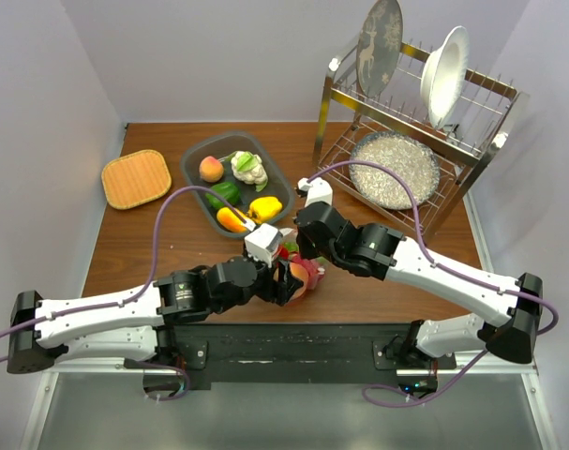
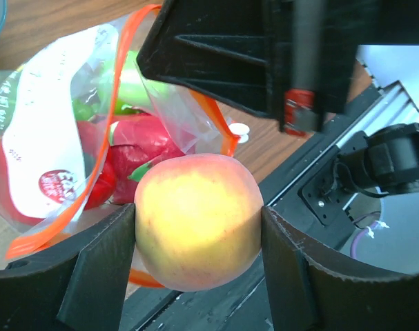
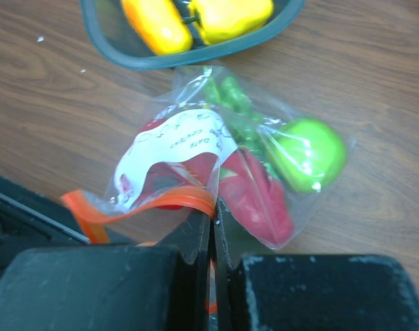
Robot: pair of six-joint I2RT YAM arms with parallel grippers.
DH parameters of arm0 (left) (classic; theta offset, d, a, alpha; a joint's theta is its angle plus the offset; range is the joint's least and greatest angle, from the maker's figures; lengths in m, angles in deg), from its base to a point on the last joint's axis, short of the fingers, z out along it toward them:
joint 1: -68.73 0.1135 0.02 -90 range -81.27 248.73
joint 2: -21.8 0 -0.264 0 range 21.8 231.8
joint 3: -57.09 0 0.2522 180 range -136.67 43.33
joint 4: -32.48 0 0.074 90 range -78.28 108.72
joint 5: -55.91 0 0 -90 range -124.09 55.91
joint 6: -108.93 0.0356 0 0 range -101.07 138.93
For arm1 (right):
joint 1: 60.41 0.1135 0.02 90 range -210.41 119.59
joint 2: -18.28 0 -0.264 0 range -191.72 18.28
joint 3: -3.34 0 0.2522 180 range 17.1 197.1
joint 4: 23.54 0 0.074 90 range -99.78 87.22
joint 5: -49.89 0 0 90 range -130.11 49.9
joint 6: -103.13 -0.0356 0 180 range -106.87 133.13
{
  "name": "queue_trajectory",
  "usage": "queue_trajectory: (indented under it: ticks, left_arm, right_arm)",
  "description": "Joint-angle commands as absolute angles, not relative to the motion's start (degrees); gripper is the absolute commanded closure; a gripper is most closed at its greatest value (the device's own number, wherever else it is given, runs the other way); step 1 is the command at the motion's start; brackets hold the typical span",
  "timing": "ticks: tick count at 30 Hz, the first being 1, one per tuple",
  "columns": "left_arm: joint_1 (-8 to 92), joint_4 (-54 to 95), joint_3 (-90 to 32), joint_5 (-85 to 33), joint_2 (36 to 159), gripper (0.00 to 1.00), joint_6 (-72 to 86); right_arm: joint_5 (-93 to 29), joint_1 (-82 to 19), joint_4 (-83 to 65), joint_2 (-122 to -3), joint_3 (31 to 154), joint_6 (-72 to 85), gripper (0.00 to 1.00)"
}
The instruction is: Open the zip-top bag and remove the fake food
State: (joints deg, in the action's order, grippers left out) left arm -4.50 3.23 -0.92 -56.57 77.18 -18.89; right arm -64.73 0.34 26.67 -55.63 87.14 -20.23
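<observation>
The zip-top bag (image 3: 195,158) is held up open-mouthed over the wooden table, its orange-red zip strip (image 3: 147,203) gaping. Inside it show a red bell pepper (image 3: 261,193), a round green apple (image 3: 309,153) and a leafy green piece (image 3: 230,96). My right gripper (image 3: 213,214) is shut on the bag's edge at the zip strip, seen from above at the right gripper (image 1: 307,246). My left gripper (image 2: 195,234) holds a round orange-yellow piece of fake food (image 2: 195,221) between both fingers, just outside the bag's mouth (image 2: 92,138) and over the table's near edge. From above, the left gripper (image 1: 289,281) sits beside the bag (image 1: 310,274).
A grey tray (image 1: 192,178) behind the bag holds several more toy foods, among them a yellow pepper (image 1: 265,208). A woven mat (image 1: 136,178) lies at the far left. A metal dish rack (image 1: 415,122) with plates and a bowl stands at the back right.
</observation>
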Motion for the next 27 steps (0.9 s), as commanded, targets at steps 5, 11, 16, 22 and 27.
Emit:
queue_trajectory:
  ticks: [5,11,16,22,27]
  left_arm:
    - [-4.7,6.8,-5.7,-52.0,71.4,0.93,-14.8]
    - [-4.7,5.2,-10.3,-55.8,68.3,0.99,-13.7]
    - [0.2,1.1,-16.3,-60.4,71.9,1.0,-12.2]
    - [21.0,4.4,-17.0,-46.3,80.9,1.0,-12.9]
    - [33.6,8.4,-19.0,-42.7,91.2,1.0,-13.8]
  right_arm:
    - [-75.4,-1.1,31.7,-51.8,86.3,-19.0,1.0]
    - [-75.3,-2.5,32.9,-48.4,85.0,-19.5,1.0]
    - [-76.8,-2.6,35.7,-45.0,85.0,-20.4,1.0]
    - [-78.6,-2.7,39.3,-41.4,87.6,-20.5,1.0]
    - [-84.4,-2.6,43.9,-40.9,92.2,-19.5,1.0]
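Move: Gripping a peach at the mouth of the zip-top bag, the left hand has the grey bin's middle about 22 cm ahead, 13 cm left and 13 cm below; in the bin, the yellow pepper is 18 ahead and 7 left, the mango 17 ahead and 15 left. The bag's bulk is some 8 cm ahead and 7 below, nearly straight ahead. From the right hand, which pinches the bag's rim, the bin's middle is about 17 cm ahead, 15 left and 15 lower. Lifting the still-gripped peach about 13 cm away from the bag mouth, the left hand then swings quickly some 15 cm forward and a little left, sinking about 6 cm towards the yellow pepper's end of the bin while turning some 20 degrees counter-clockwise. Meanwhile the right hand keeps its pinch on the rim and draws the bag about 10 cm to the right, rising slightly. ##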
